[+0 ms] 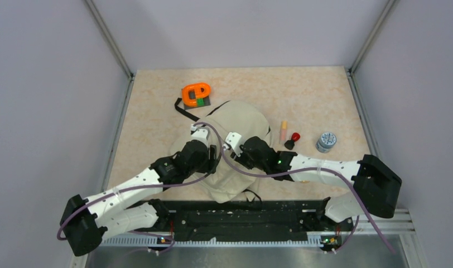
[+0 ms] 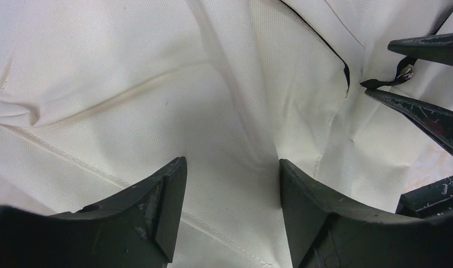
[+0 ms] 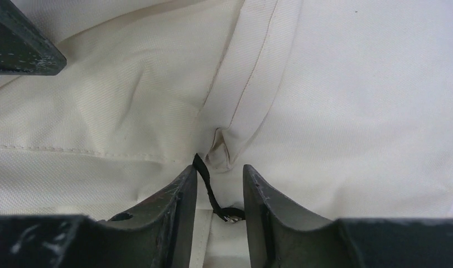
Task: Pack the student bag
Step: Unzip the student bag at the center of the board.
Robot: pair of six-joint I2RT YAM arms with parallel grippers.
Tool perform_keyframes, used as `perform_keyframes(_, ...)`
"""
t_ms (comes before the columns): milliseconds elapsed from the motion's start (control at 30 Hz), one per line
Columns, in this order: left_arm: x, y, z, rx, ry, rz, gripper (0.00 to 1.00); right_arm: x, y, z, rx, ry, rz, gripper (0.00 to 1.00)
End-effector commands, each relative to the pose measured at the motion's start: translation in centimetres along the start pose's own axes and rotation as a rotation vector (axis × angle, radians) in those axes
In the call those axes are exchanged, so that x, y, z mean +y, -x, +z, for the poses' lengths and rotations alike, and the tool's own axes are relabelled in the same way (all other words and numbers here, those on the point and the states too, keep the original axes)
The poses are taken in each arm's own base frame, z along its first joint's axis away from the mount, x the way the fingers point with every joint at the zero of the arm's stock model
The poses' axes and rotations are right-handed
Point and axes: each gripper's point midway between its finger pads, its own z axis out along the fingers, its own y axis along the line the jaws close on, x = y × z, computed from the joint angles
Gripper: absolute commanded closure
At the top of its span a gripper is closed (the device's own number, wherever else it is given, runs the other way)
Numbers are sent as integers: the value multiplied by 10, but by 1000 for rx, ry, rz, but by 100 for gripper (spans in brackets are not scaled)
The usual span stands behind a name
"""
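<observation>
The student bag (image 1: pixel 238 120) is a large beige backpack lying flat mid-table, with a black strap (image 1: pixel 182 110) at its far left. Both grippers press down on its near half, side by side. My left gripper (image 2: pixel 231 164) is open, its fingers astride a raised fold of the bag's fabric (image 2: pixel 235 111). My right gripper (image 3: pixel 219 170) is open but narrow, with the black zipper pull cord (image 3: pixel 207 189) hanging loose between its fingers. In the left wrist view the right gripper's fingers (image 2: pixel 419 111) flank that pull at the end of the black zipper line (image 2: pixel 324 40).
An orange block-like item (image 1: pixel 196 94) lies beyond the bag at the far left. To the bag's right lie a peach tube (image 1: pixel 283 130), a small red-and-black object (image 1: pixel 293 139) and a grey round container (image 1: pixel 326 141). Walls (image 1: pixel 110 100) enclose the table.
</observation>
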Motion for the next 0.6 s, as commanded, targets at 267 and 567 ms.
perform_keyframes(267, 1, 25, -8, -104, 11, -22, 55, -7, 15, -1, -65, -46, 15, 98)
perform_keyframes(567, 12, 26, -8, -124, 67, -28, 88, -48, 16, -17, -121, -291, 122, 100)
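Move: Right between the right hand's parted fingertips, about 1 cm below the hand point, is the black zipper pull; the loop strap lies roughly 11 cm back and 4 cm right of that hand, the orange-capped tube some 9 cm ahead and 15 cm right. The left hand is over a fabric fold about 1 cm ahead, 1 cm to its right and 1 cm below, with the zipper pull some 8 cm to its right, level with it and 1 cm below. Closing fully on the black zipper pull, the right fingers pinch it, then the hand starts drawing forward and to the right, some 1.5 cm in all and mostly at the end, turning about 5 degrees clockwise. The left hand rises about 1 cm, easing slightly forward and left, while its fingers close most of the way over the cream fabric fold to hold the bag. ##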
